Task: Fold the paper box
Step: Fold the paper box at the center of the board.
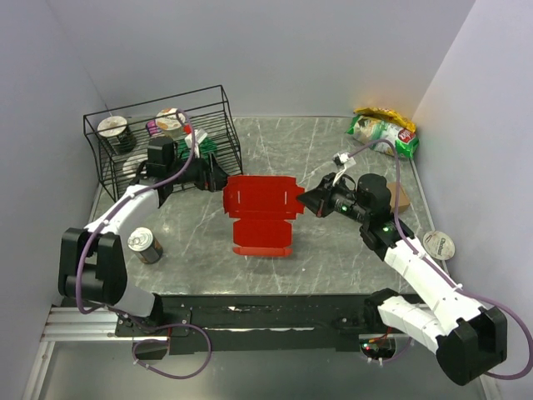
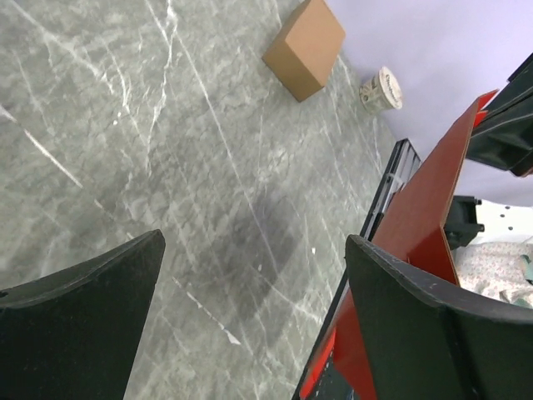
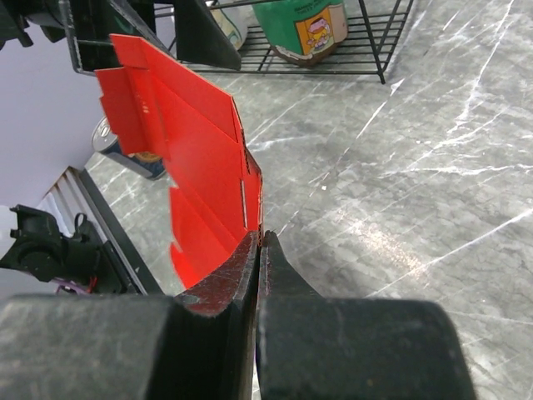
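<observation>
The paper box point(image 1: 262, 212) is a bright red creased die-cut sheet with flaps, unfolded and held up off the grey table. My right gripper point(image 1: 310, 201) is shut on its right edge; in the right wrist view the fingertips point(image 3: 260, 237) pinch the sheet's point(image 3: 191, 150) rim. My left gripper point(image 1: 218, 177) stands open at the sheet's upper left corner. In the left wrist view the red card point(image 2: 420, 208) lies just outside the right finger, and only bare table shows between the left gripper's point(image 2: 254, 242) jaws.
A black wire basket point(image 1: 154, 102) with cans and cups stands at the back left, just behind the left gripper. A tin can point(image 1: 145, 245) sits by the left arm. Snack bags point(image 1: 383, 129) lie back right. A brown cardboard box point(image 2: 304, 48) and an upright cup point(image 1: 439, 243) lie right.
</observation>
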### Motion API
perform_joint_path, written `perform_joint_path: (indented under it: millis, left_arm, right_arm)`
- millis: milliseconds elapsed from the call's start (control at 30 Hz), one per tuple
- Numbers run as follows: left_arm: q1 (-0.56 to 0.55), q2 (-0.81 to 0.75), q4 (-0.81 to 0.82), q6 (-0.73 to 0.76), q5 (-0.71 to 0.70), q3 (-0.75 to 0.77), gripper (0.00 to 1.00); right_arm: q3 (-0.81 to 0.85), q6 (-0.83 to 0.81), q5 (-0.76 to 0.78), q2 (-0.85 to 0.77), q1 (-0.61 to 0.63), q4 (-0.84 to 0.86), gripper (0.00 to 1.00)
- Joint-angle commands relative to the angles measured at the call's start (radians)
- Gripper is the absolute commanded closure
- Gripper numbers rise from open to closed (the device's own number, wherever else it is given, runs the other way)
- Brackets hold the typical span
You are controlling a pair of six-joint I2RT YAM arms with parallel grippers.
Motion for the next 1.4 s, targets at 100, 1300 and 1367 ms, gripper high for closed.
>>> perform_joint_path:
  millis: [100,1300,1367]
  left_arm:
    - [0.009,-0.056,-0.022,0.046,-0.01,0.015,0.01]
    - [-0.095,-0.047,-0.057,0.141,-0.038,0.026,0.64]
    - [-0.111,-0.04,-0.068,0.155,-0.029,0.03,0.76]
  right_arm:
    - [0.019,0.003,0.015,-0.038,-0.013,0.005,1.0]
    - [0.002,0.012,-0.016,-0.078,-0.018,-0.017,1.0]
    - [0.007,0.004,-0.01,-0.073,-0.02,-0.023,1.0]
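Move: The left end flap of the red paper box, which the right hand already holds by the opposite edge, is about 4 cm back and 1 cm right of the open left hand, roughly level with it. The green canister stands some 7 cm ahead, 8 cm left and 12 cm below the left hand; the can about 18 cm back, 24 cm left and 17 cm below. From the right hand the flap is some 18 cm left, neither ahead nor back, and slightly lower. Left hand rises leftward about 5 cm, returns slightly further back, and closes fingers around the box's left flap. ##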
